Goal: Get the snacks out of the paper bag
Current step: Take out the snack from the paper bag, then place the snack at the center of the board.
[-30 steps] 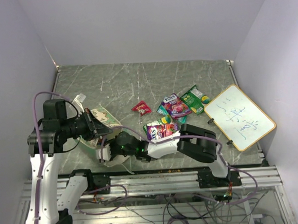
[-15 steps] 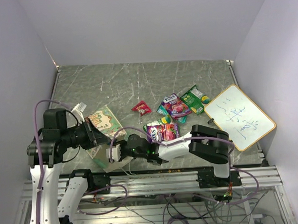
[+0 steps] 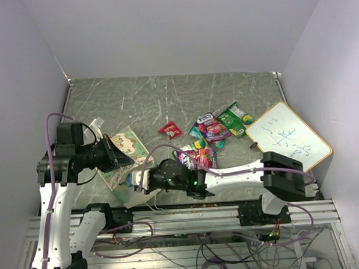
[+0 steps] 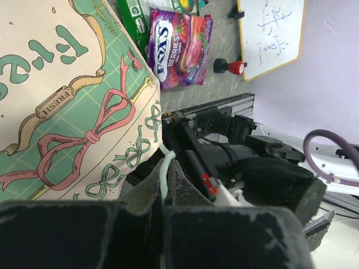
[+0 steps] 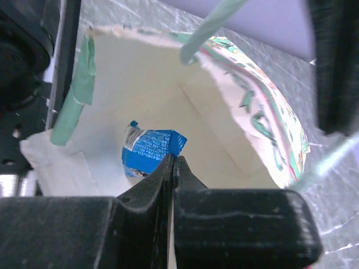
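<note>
The paper bag [image 3: 126,150] lies tilted at the near left, its mouth toward the arms. My left gripper [image 3: 111,152] is shut on its pale string handle [image 4: 164,175], with the bag's printed side [image 4: 67,101] just beyond the jaws [image 4: 166,162]. My right gripper [image 3: 140,180] is at the bag's mouth. In the right wrist view it [image 5: 174,160] is shut, tips pinching the lower edge of a blue snack packet [image 5: 150,151] inside the bag [image 5: 168,95]. Red [image 3: 170,129], purple-pink [image 3: 212,129], green [image 3: 233,119] and purple [image 3: 194,158] packets lie on the table.
A wood-framed whiteboard [image 3: 288,141] rests at the right edge, with a small red-topped black knob [image 4: 230,67] beside it. Purple walls enclose the grey table [image 3: 165,96] on three sides. The metal rail [image 3: 190,217] runs along the near edge.
My right gripper has shifted a little to the right at the bag's mouth and its arm has stretched out flatter. The left arm dipped and came back, still holding the handle.
</note>
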You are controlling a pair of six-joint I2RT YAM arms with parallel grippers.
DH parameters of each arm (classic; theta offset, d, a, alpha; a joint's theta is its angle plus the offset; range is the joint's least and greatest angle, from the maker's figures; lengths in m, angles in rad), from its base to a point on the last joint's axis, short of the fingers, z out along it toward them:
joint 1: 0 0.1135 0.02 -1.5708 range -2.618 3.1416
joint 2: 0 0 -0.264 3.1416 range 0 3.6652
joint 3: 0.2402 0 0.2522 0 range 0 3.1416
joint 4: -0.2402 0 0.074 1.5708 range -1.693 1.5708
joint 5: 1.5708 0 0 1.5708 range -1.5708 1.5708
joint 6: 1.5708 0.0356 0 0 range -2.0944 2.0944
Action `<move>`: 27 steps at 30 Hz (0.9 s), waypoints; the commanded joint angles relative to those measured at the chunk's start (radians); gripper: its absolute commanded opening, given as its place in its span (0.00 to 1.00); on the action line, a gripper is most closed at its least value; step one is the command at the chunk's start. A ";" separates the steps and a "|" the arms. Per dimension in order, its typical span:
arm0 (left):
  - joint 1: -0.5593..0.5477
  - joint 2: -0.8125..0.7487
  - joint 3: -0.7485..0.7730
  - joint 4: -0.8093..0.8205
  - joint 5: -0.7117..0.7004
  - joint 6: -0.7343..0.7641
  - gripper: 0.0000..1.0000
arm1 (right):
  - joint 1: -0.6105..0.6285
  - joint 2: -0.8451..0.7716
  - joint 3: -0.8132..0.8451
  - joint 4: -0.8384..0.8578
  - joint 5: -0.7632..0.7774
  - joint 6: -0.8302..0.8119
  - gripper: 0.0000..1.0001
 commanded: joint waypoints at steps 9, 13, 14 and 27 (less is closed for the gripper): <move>-0.002 0.045 0.027 0.140 -0.041 -0.068 0.07 | -0.003 -0.247 0.062 -0.390 0.045 0.397 0.00; -0.003 0.055 0.024 0.168 -0.058 -0.087 0.07 | -0.003 -0.325 0.105 -0.503 0.088 0.399 0.00; -0.003 0.057 0.023 0.177 -0.061 -0.093 0.07 | -0.003 -0.348 0.113 -0.535 0.096 0.389 0.00; -0.003 0.136 0.020 0.223 -0.207 -0.117 0.07 | -0.007 -0.640 0.165 -0.791 0.242 0.191 0.00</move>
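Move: The right hand is inside the paper bag, already pinching the blue snack, and the bag's middle lies about 5 cm farther left and 5 cm ahead. The purple snack on the open table, where the finds collect, lies some 26 cm to its right, 12 cm ahead and 14 cm below; the red packet about 15 cm right and 26 cm ahead. From the left hand, the purple snack is roughly 26 cm right, 10 cm ahead and 25 cm down. Up and to the right, slowly at first and then faster, the right hand draws the still-pinched blue snack out through the bag's mouth, rising about 15 cm and going some 12 cm right, its wrist first tipping and then easing partly back. The left hand keeps its pinch on the bag's handle end by the rim and carries it about 6 cm forward, turning slightly counter-clockwise. ##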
